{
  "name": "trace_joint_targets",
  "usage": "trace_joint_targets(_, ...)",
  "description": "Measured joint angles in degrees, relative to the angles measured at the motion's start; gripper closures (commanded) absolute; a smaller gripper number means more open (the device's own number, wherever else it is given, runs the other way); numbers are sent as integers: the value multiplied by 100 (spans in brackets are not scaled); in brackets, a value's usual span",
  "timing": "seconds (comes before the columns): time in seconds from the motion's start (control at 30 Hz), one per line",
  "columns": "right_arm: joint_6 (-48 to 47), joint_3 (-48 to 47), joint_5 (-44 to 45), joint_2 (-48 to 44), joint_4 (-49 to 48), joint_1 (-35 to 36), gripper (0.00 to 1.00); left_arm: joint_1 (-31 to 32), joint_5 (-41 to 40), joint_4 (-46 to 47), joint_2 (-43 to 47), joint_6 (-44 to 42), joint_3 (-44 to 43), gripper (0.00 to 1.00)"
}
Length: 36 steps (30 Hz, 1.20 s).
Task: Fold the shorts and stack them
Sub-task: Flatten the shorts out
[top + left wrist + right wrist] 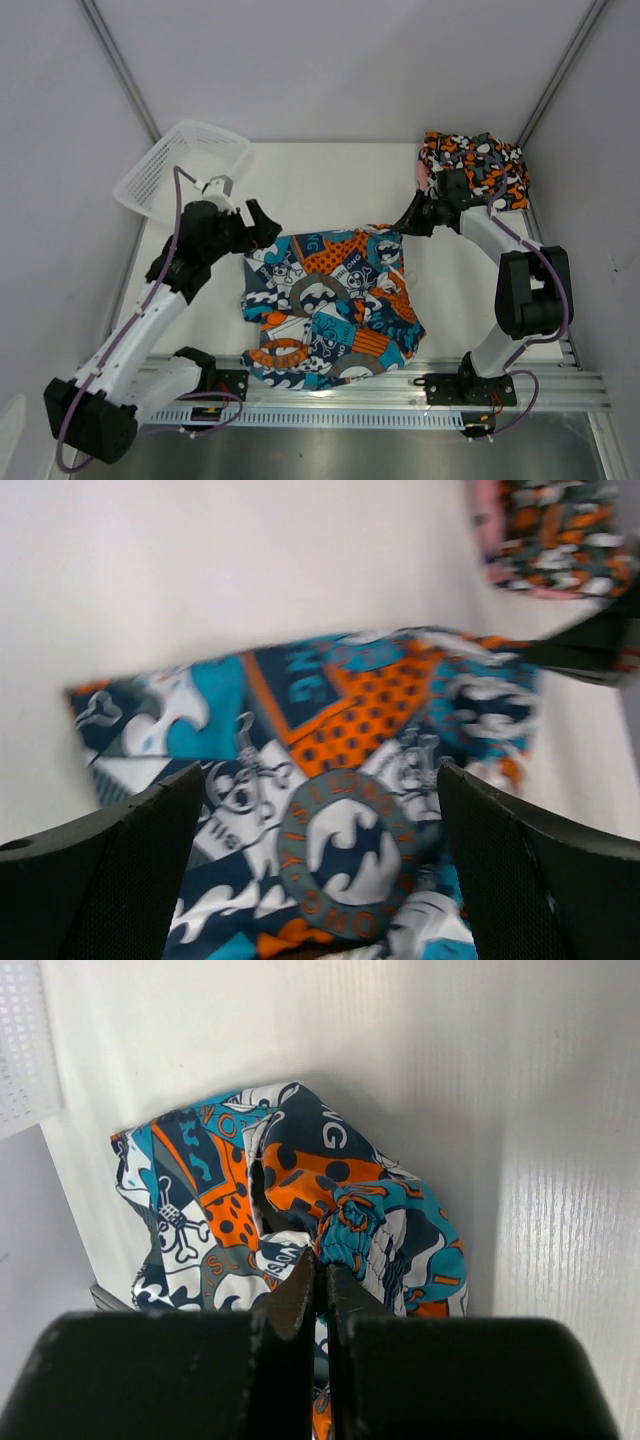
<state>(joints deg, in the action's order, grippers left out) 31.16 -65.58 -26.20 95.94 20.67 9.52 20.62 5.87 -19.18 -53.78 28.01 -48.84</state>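
The teal-navy shorts [330, 305] with orange-white graphics lie spread in the middle of the table, also seen in the left wrist view [340, 750]. My left gripper [264, 225] hovers open at their back left corner; between its jaws [320, 820] only the fabric below shows. My right gripper [408, 222] is at the back right corner, shut [325, 1265] on the gathered waistband of these shorts [300, 1200], which bunches up there. The folded black shorts with orange-white blotches [478, 165] sit at the back right, with pink fabric [424, 172] peeking out under them.
A white mesh basket [185, 165] lies tipped at the back left, just behind my left arm. Pale side walls enclose the table on both sides. A metal rail [400, 395] runs along the near edge by the arm bases.
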Motion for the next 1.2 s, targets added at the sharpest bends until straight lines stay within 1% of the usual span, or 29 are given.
trace_joint_targets(0.17, -177, -103, 17, -72, 177, -4, 100, -1128, 216, 238, -931, 345, 944, 2)
trace_joint_targets(0.27, -273, -103, 15, -72, 234, -9, 100, -1510, 282, 374, -1268, 516, 1198, 5)
trace_joint_targets(0.4, -332, -103, -35, -72, 227, -15, 100, -1731, 382, 868, -1613, 669, 1211, 6)
trace_joint_targets(0.5, -389, -101, -109, -72, 221, -17, 100, -1882, 476, 1298, -2041, 763, 1196, 11)
trace_joint_targets(0.6, -409, -98, -175, -72, 210, -17, 100, -1947, 525, 1486, -2645, 815, 1054, 22)
trace_joint_targets(0.67, -422, -96, -199, -72, 205, -17, 100, -1956, 542, 1558, -3014, 826, 916, 24)
trace_joint_targets(0.7, -424, -96, -214, -72, 197, -17, 100, -1963, 568, 1631, -3163, 828, 870, 26)
trace_joint_targets(0.77, -426, -96, -245, -74, 181, -17, 100, -1976, 654, 1816, -3418, 861, 787, 27)
trace_joint_targets(0.8, -426, -96, -267, -74, 175, -17, 100, -1980, 691, 1902, -3532, 872, 756, 29)
trace_joint_targets(0.87, -424, -96, -291, -81, 173, -17, 100, -1982, 793, 2098, -3716, 955, 717, 33)
trace_joint_targets(0.9, -426, -96, -308, -83, 173, -17, 100, -1987, 831, 2194, -3779, 968, 695, 39)
trace_joint_targets(0.93, -426, -96, -323, -83, 168, -17, 100, -1987, 857, 2280, -3842, 986, 675, 41)
trace_joint_targets(1.03, -424, -96, -337, -83, 168, -17, 100, -2035, 1069, 2586, -4065, 1093, 654, 43)
trace_joint_targets(1.07, -426, -96, -348, -85, 164, -17, 100, -2076, 1134, 2691, -4127, 1130, 645, 44)
trace_joint_targets(1.1, -424, -96, -363, -85, 157, -17, 100, -2120, 1189, 2791, -4177, 1167, 645, 48)
trace_joint_targets(1.17, -424, -96, -396, -85, 140, -17, 100, -2188, 1248, 2942, -4275, 1252, 645, 49)
trace_joint_targets(1.2, -424, -94, -415, -85, 138, -17, 100, -2212, 1266, 3023, -4315, 1270, 645, 55)
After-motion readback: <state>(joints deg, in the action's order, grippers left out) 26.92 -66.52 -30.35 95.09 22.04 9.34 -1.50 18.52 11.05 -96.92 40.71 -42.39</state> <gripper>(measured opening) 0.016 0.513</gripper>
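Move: The shorts' free waistband corner, the upper left one, lies about 11 cm ahead of the left hand, 8 cm to its left and some 22 cm below. The waistband's gripped end is about 9 cm ahead of that hand and 29 cm to its right; the middle of the shorts is roughly 9 cm back and 10 cm right. The white basket stands some 28 cm ahead and 28 cm left. From the right hand the free corner is about 36 cm left, 2 cm farther out and 10 cm lower. Down and to the left at first, then forward while still sinking, the left hand drops some 20 cm and reaches about 10 cm out to the free waistband corner, its fingers tipping down about 25 degrees, turning counter-clockwise and closing from wide open to about half around the corner, not yet shut on it. The right hand keeps its pinch on the other waistband end, nearly still. ##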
